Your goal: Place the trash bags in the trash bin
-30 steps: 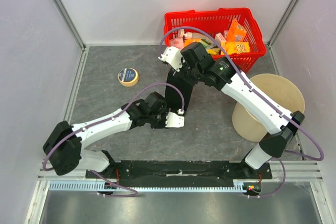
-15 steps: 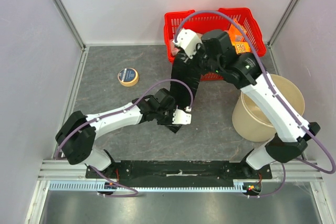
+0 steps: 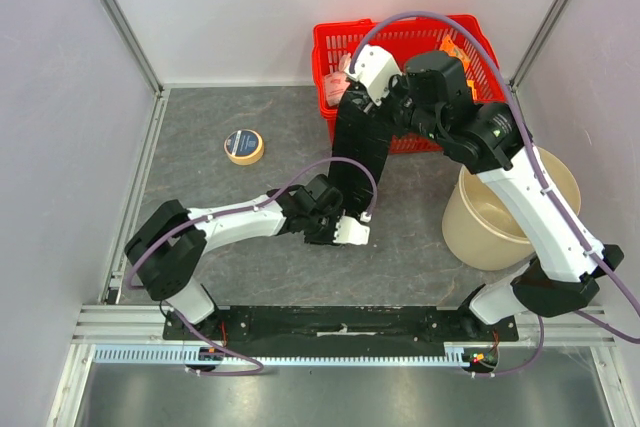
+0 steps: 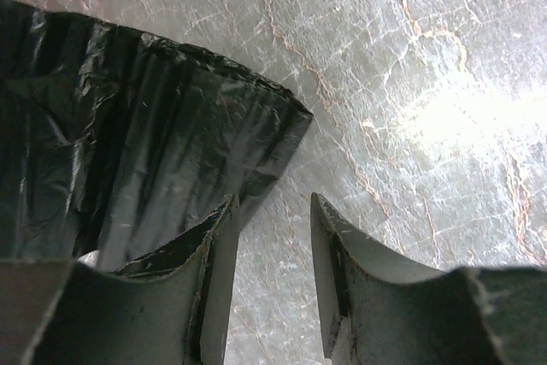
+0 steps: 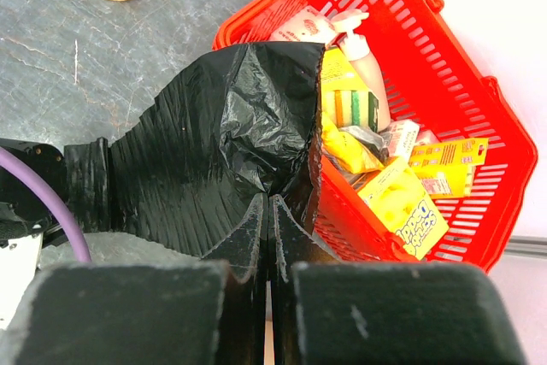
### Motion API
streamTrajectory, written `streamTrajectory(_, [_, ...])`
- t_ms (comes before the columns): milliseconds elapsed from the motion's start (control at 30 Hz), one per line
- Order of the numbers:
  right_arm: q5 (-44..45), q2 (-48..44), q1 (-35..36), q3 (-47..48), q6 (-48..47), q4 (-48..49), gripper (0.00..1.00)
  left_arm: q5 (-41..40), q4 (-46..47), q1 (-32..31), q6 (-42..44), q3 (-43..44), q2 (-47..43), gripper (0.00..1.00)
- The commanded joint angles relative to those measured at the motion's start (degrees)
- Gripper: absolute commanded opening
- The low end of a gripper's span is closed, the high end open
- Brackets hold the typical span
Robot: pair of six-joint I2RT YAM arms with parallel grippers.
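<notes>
A black trash bag (image 3: 356, 147) hangs stretched between the two arms, from in front of the red basket down to the table. My right gripper (image 3: 362, 87) is shut on its upper end; in the right wrist view the fingers (image 5: 256, 228) pinch the crumpled bag (image 5: 197, 151). My left gripper (image 3: 350, 229) is low at the bag's bottom end, open, with only bare table between its jaws; the bag (image 4: 145, 126) lies against the outer side of the left finger (image 4: 214, 245). The beige trash bin (image 3: 485, 232) stands at the right, partly under my right arm.
A red plastic basket (image 3: 487, 65) full of packets stands at the back, touching the bag; its rim (image 5: 479, 117) is just right of the right gripper. A roll of tape (image 3: 244, 145) lies on the dark stone table at the left. White walls enclose the table.
My right gripper has risen and moved right toward the basket, pulling the bag taut and upright. The left arm has slid right along the table with the bag's lower end.
</notes>
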Motion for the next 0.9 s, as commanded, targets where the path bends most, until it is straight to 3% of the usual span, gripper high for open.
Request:
streamTrajectory(0, [0.6,-1.8,-0.5,2.2,-0.6,-0.1,0.00,1.7,3.8,-0.7,2.5,2.4,1.3,0.45])
streamTrajectory(367, [1.6,-3.3,-2.1,4.2,-1.5,0.1,0.00,1.2,5.1,-0.7,2.9,3.2,-3.0,0.44])
streamTrajectory(867, [2.1,-5.9,-4.2,7.2,-2.1,0.1,0.00,0.9,7.8,-0.9,4.2,5.7,-1.9,0.44])
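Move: The right hand holds the upper end of the trash bag high over the table. From that hand the trash bin stands about 25 cm right, 4 cm back and 26 cm lower, and the red basket about 18 cm ahead, 6 cm right and 29 cm lower. The bag's lower end lies roughly 3 cm ahead and 3 cm right of the half-open left fingers, about 1 cm below them. The tape roll is some 20 cm ahead and 18 cm left of that hand. Up and to the right, about 7 cm in all, the right hand draws the pinched end of the trash bag higher, its fingers shut and tipping slightly upward. The left hand, close over the bag's lower end, dips slightly, then rises about 4 cm while working right and forward, fingertips swinging outward roughly 10 degrees and staying half open. Whether they touch the bag can't be seen. ##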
